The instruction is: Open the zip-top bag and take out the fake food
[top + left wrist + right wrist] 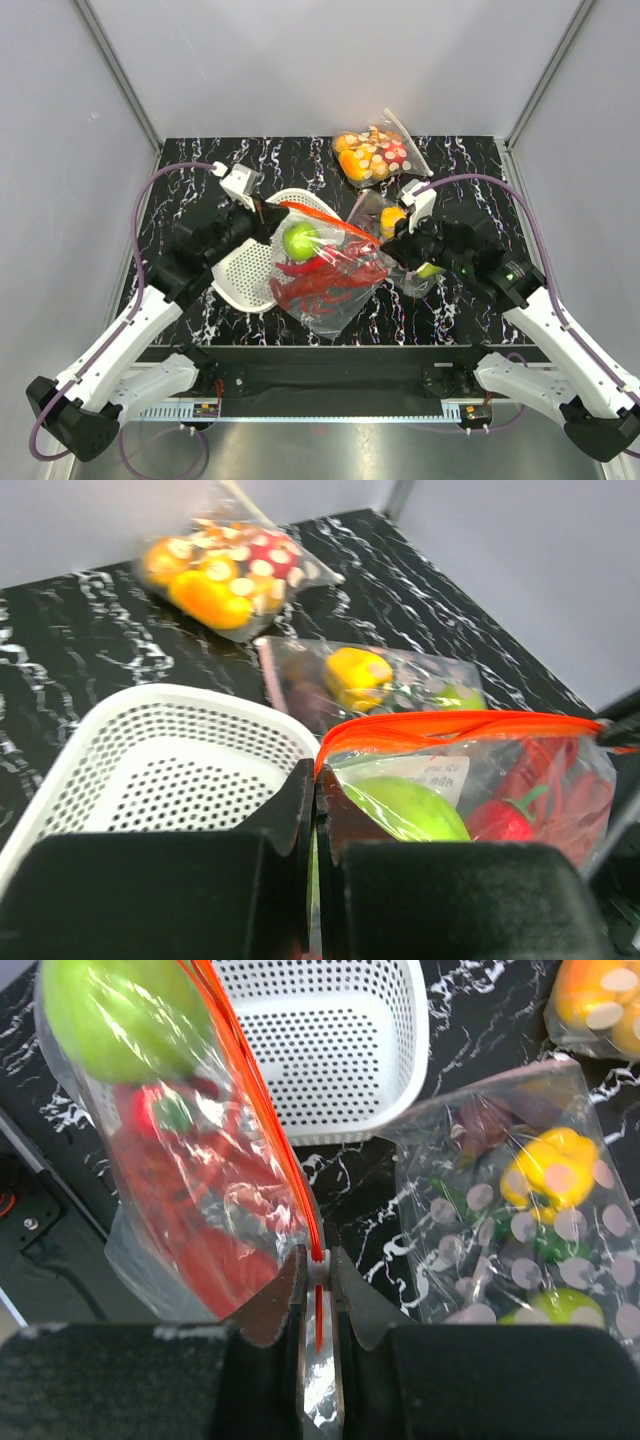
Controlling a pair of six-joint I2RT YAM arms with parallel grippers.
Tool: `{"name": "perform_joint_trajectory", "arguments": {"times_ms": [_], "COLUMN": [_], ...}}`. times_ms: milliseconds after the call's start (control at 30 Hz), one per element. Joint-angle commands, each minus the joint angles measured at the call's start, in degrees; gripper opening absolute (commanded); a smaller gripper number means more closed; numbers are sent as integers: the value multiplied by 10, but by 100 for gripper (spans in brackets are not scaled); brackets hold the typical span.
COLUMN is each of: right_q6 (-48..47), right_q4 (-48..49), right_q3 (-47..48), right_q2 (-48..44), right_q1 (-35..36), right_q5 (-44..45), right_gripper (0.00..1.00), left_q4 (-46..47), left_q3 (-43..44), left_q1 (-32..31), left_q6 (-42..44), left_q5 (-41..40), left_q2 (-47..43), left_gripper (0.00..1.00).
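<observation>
The zip-top bag point(335, 290) hangs stretched between both grippers, above the table's middle. Its orange-red zip strip point(325, 218) runs along the top and looks closed. Inside are the fake food items: a green apple point(300, 240), a red lobster point(330, 283) and a small red chili pepper point(500, 822). My left gripper point(318, 775) is shut on the bag's left corner, just under the strip point(450, 725). My right gripper point(317, 1260) is shut on the small white slider point(317, 1271) at the strip's right end. In the right wrist view the apple point(120, 1015) and lobster point(190, 1210) hang left of the fingers.
A white perforated basket point(243, 268) lies tilted under the bag's left side. Two polka-dotted bags of fruit lie nearby: one point(375, 155) at the table's back, another point(388, 215) beneath the right arm. Grey walls enclose the black marbled table point(470, 300).
</observation>
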Motion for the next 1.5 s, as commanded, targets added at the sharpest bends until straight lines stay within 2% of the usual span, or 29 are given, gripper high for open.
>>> {"name": "perform_joint_trajectory", "arguments": {"times_ms": [0, 67, 167, 300, 333, 400, 433, 533, 567, 633, 900, 1467], "right_q6": [4, 4, 4, 19, 17, 12, 11, 10, 10, 10, -17, -39], "right_q4": [-40, -49, -60, -63, -59, -53, -42, -26, -20, 1, 76, 83], "right_q3": [30, 33, 34, 35, 35, 34, 34, 32, 28, 22, -12, -32], "right_q2": [-20, -22, -26, -32, -33, -39, -41, -47, -47, -48, -30, 31], "right_q1": [0, 0, 0, 0, 0, 0, 0, 0, 0, 0, 0, 0], "right_q5": [51, 57, 62, 50, 44, 20, 13, -16, -22, -34, -81, -104], "right_gripper": [0, 0, 0, 1, 7, 18, 30, 41, 48, 52, 55, 55], "left_q4": [19, 18, 16, 60, 63, 77, 94, 109, 105, 100, 85, 64], "left_q3": [28, 27, 28, 7, 5, 2, 1, 5, 7, 12, 19, 27], "left_q1": [17, 20, 20, 21, 21, 20, 20, 12, 9, -1, -31, -45], "left_q6": [25, 26, 34, 58, 75, 77, 69, 64, 64, 67, 79, 92], "left_q5": [-92, -114, -98, 29, 106, 185, 253, 330, 342, 367, 402, 431], "left_q2": [-23, -27, -30, -42, -41, -34, -30, -8, 5, 17, 63, 70], "left_gripper": [0, 0, 0, 0, 0, 0, 0, 0, 0, 0, 0, 0]}}
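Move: From the left hand, which pinches one end of the bag's orange mouth, the other end lies about 20 cm right, 5 cm back and 3 cm lower, in the right fingers. The green apple is roughly 4 cm back, 4 cm right and 8 cm below the left hand, the basket almost directly beneath, some 21 cm down. From the right hand the apple lies 17 cm left, 3 cm ahead and 5 cm lower, the pepper bag 8 cm ahead, 4 cm right, 20 cm down. Keeping its pinch on the orange strip, the left hand reaches 2 cm farther out and left, then swings back about 10 cm and right toward the right hand, arching up slightly and turning some 45 degrees clockwise. The right fingers open about halfway, giving up their pinch; that hand draws back and up a couple of centimetres, then eases left and forward and sinks about 4 cm, staying open around the strip's end. ##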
